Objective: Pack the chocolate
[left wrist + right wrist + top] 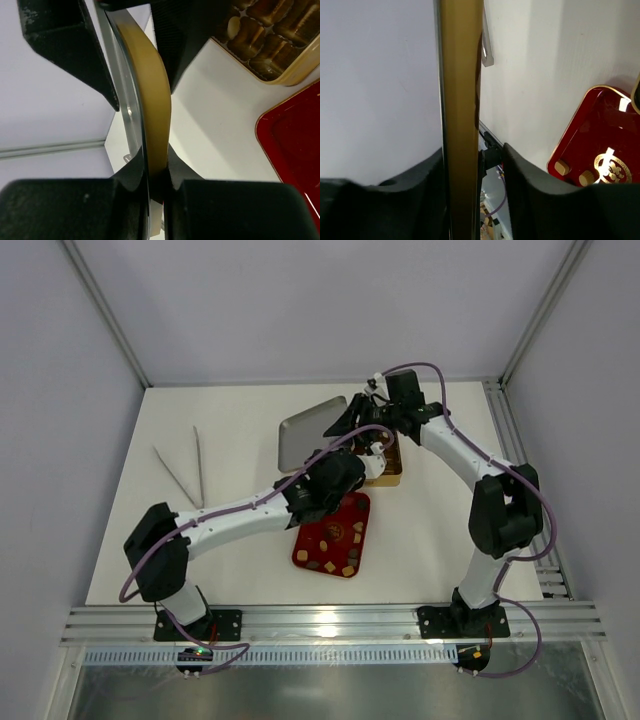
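Small tan, cream and dark brown chocolate pieces (340,540) lie on the red tray (312,552). A cream piece shows in the mostly empty square gold tin (390,476). A gold-rimmed silver lid (310,430) is held tilted beside the tin. My left gripper (352,447) is shut on the lid's rim (155,100), as the left wrist view (155,175) shows. My right gripper (345,418) straddles the lid's edge (460,100). In the right wrist view (472,150) its right finger stands apart from the rim. Two tan pieces (562,167) show on the tray (590,130).
Metal tongs (180,470) lie on the white table at the left. The arms cross over the tin and hide much of it. The tray's corner (295,145) lies close to the tin's rim (295,75). Metal rails run along the table's near and right edges.
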Robot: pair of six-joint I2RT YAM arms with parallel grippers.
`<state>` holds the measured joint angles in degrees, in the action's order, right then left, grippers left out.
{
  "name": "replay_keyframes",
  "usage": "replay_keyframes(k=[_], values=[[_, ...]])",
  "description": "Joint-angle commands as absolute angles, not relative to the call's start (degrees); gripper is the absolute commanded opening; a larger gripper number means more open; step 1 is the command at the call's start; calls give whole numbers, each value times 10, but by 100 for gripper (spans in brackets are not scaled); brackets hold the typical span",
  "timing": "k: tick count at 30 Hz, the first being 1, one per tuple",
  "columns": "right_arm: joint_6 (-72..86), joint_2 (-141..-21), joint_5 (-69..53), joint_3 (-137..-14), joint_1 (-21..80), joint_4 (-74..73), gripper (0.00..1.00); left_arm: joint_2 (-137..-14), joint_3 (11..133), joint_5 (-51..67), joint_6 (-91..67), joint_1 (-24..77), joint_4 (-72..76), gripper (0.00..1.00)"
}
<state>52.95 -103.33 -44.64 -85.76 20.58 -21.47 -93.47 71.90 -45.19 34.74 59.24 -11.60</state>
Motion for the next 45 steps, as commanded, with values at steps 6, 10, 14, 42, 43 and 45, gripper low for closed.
replay_keyframes(k=[6,10,14,42,43,45], values=[[533,-947,-416,-821,182,-135,80,-893,773,-400,287,584,-136,0],[546,-906,-387,-791,157,-82,91,-891,793,-361,252,584,-176,0],[566,-874,-372,-760,131,-24,98,-895,815,-322,225,584,-206,0],[373,-772,-169,-645,20,-116,100,-953,835,344,-443,328,17,0],[367,-776,-169,-638,21,-112,100,-961,833,354,-462,321,58,0],[361,-784,-167,-635,21,-109,100,-990,832,368,-495,315,96,0]])
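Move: The chocolate box, where the lid is headed, stands about 13 cm ahead of the left hand and 10 cm to its right, some 18 cm below. The lid is held up between both grippers, its middle about 5 cm ahead of the left hand and 3 cm to its left; the red tray lies about 6 cm back, 2 cm right and 21 cm below. From the right hand the box is roughly 9 cm ahead, 9 cm right and 19 cm below. The lid stays pinched in the shut left gripper, which rolls its right side up and tips down, some 95 degrees in all, while rising about 8 cm and going right towards the box, drawing back a little before easing forward. The right fingers open wide, let go of the lid and swing about 20 cm right past the box, rising first, then sinking and turning clockwise. ##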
